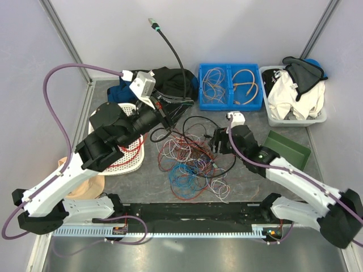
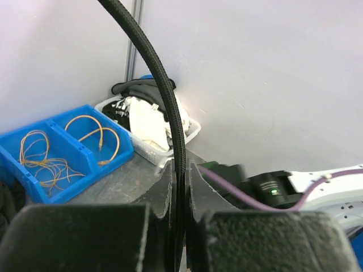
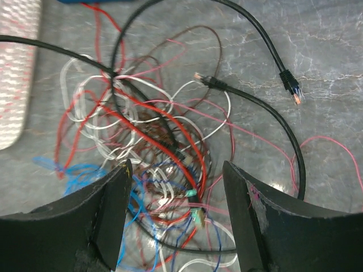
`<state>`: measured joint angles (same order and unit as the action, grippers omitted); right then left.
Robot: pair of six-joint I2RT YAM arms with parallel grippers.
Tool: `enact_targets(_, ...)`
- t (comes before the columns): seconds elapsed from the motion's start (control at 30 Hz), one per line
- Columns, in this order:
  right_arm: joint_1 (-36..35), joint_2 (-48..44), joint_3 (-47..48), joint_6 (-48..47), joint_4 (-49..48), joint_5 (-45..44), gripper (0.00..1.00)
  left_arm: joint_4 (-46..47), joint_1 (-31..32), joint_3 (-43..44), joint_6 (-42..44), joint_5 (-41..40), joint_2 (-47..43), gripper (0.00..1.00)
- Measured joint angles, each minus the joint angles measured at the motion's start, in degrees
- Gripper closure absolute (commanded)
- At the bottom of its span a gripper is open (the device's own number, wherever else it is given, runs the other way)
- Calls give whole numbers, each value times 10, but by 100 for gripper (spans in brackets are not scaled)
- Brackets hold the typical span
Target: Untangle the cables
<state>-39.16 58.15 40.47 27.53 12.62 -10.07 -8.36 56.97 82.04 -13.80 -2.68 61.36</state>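
The cables (image 1: 190, 161) lie in a loose tangle of red, white, blue, pink and black wires in the middle of the table. My left gripper (image 1: 163, 115) is shut on a thick black cable (image 1: 177, 56) that arcs up to a plug (image 1: 152, 22) held high at the back. In the left wrist view this braided black cable (image 2: 164, 85) runs down between my pressed fingers (image 2: 164, 190). My right gripper (image 3: 176, 187) hangs open just above the tangle (image 3: 153, 130), nothing between its fingers. A black cable end with a clear plug (image 3: 290, 82) lies to the right.
A blue two-part bin (image 1: 229, 85) with thin wires stands at the back. A white basket of cloths (image 1: 295, 96) is at the back right, a green tray (image 1: 289, 148) beside it. A white perforated basket (image 1: 127, 153) sits under my left arm. Dark cloth (image 1: 170, 79) lies behind.
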Motion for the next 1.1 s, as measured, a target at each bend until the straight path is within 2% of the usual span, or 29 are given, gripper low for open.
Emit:
enact_targets(0.3, 6, 182, 30, 28, -115, -23, 27, -5, 0, -42, -4, 21, 5, 98)
enact_targets(0.57, 30, 394, 185, 102, -206, 31, 26, -5, 0, -90, -16, 35, -7, 98)
enact_targets(0.83, 31, 532, 300, 113, -206, 64, 29, -6, 0, -106, -18, 44, -25, 98)
enact_targets(0.93, 30, 556, 321, 112, -196, 71, 36, -6, 0, -108, -18, 43, -33, 98)
enact_targets(1.0, 30, 570, 335, 112, -189, 76, 44, -6, 0, -108, -18, 44, -38, 98)
enact_targets(1.03, 30, 577, 340, 113, -185, 79, 56, -6, 0, -109, -18, 43, -39, 98)
enact_targets(1.1, 30, 582, 342, 111, -183, 84, 73, -6, 0, -109, -18, 43, -40, 98)
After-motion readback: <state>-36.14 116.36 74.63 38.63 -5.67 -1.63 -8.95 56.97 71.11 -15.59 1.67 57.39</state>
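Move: The near-left stretch of the black cable's loose loop lies about 15 cm ahead of the right hand, 13 cm to its left and 13 cm below. The tangle's middle is roughly 2 cm back, 10 cm left and 15 cm below the hand, the dark jacket some 24 cm ahead and 24 cm left, and the blue box about 27 cm ahead and 4 cm right. From the raised left hand, which keeps hold of the cable, that stretch is about 19 cm ahead, 3 cm left and 46 cm below. The right hand sweeps some 20 cm forward and left over the table while sinking about 10 cm, passing under the left gripper to the black loop, its wrist tipping and rolling roughly 15 degrees; slowing there with the cable between its open fingers, it starts to close them but isn't yet shut. Meanwhile the left hand keeps its pinch on the upright cable end and lowers it about 7 cm, drifting a little to the right and then back leftward. ##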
